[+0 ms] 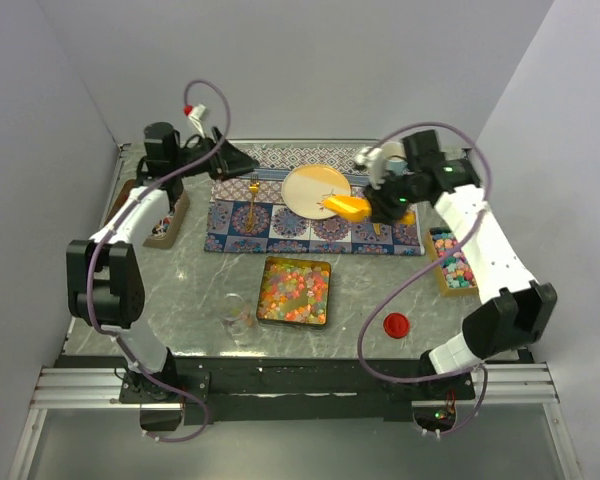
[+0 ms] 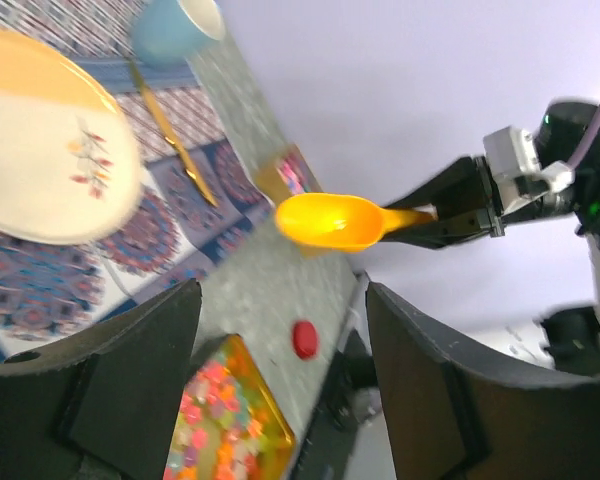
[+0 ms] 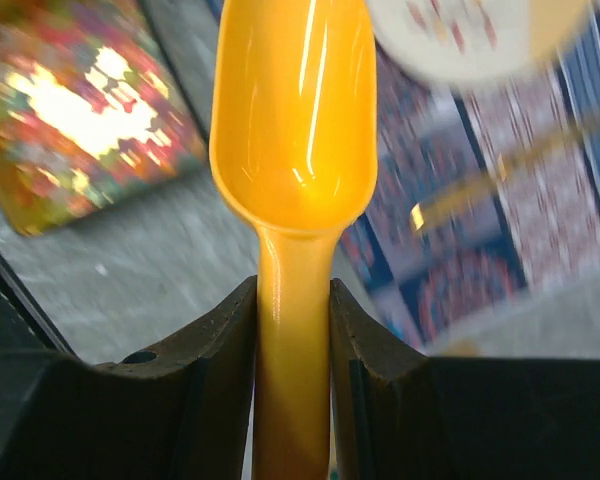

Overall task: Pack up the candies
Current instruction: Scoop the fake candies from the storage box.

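Observation:
The candies (image 1: 295, 288) fill a square gold tray (image 1: 326, 294) in the middle of the table, and they show blurred in the left wrist view (image 2: 215, 420) and the right wrist view (image 3: 65, 110). My right gripper (image 1: 380, 205) is shut on the handle of an orange scoop (image 1: 348, 207), which hangs above the placemat's right part. The scoop's bowl (image 3: 295, 120) is empty. My left gripper (image 1: 238, 158) is open at the back left with nothing between its fingers (image 2: 130, 370). A small clear glass jar (image 1: 239, 326) stands left of the tray's near edge.
A patterned placemat (image 1: 280, 228) carries a cream plate (image 1: 313, 188) and a gold utensil (image 1: 252, 203). A blue cup (image 2: 176, 25) stands beyond them. A red lid (image 1: 395, 324) lies at the front right. Wooden boxes of sweets sit at the left edge (image 1: 166, 226) and the right edge (image 1: 450, 262).

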Motion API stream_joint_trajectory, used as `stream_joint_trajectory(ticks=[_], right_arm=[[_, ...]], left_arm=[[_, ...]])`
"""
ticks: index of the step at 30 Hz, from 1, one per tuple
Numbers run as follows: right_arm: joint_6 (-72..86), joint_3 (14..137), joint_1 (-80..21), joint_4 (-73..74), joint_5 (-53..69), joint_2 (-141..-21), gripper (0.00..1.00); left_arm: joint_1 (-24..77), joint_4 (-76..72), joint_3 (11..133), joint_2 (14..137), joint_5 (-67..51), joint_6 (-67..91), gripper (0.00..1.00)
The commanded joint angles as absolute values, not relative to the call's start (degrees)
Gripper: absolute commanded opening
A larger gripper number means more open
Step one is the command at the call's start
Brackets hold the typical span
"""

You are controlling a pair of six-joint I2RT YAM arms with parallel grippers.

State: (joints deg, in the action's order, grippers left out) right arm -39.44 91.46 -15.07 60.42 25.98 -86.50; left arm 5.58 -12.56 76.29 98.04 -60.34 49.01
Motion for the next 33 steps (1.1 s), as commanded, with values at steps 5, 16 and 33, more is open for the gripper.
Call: stream_joint_trajectory(ticks=[5,16,33], right_arm=[[-44.6,86.6,1.8,79.3,8.0,-78.1,0.00],[-50.4,75.2,15.9,83.1,-11.8,-73.6,0.00],[-49.8,77.1,18.8,82.6,-13.2,-85.3,0.00]], left_arm=[[5.1,-14.1,75.4,92.9,-56.0,47.8,0.73],[5.0,-19.7,70.7,93.1,-55.2,49.9,0.72],[5.0,-20.7,72.9,98.9,-56.6,52.6,0.72]])
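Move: The right-hand candy box that my scoop is headed for lies about 23 cm to the right of my right hand, 3 cm back and some 22 cm below. The candy tray is about 24 cm to the left and 10 cm back, the red lid about 21 cm back and 4 cm right, and the yellow knife some 18 cm ahead and 1 cm right, all on the table. From my left hand the candy box is roughly 66 cm to the right and 10 cm back. I sweep my right hand fast to the right, nearly 30 cm, drawing it back about 15 cm and sinking 8 cm, then ease 2 cm forward again, taking the empty scoop towards the candy box. On the way my wrist turns clockwise by some 35 degrees, its left side dips and the fingers keep their hold on the scoop's handle. My left hand stays open and empty, ending a little lower. ##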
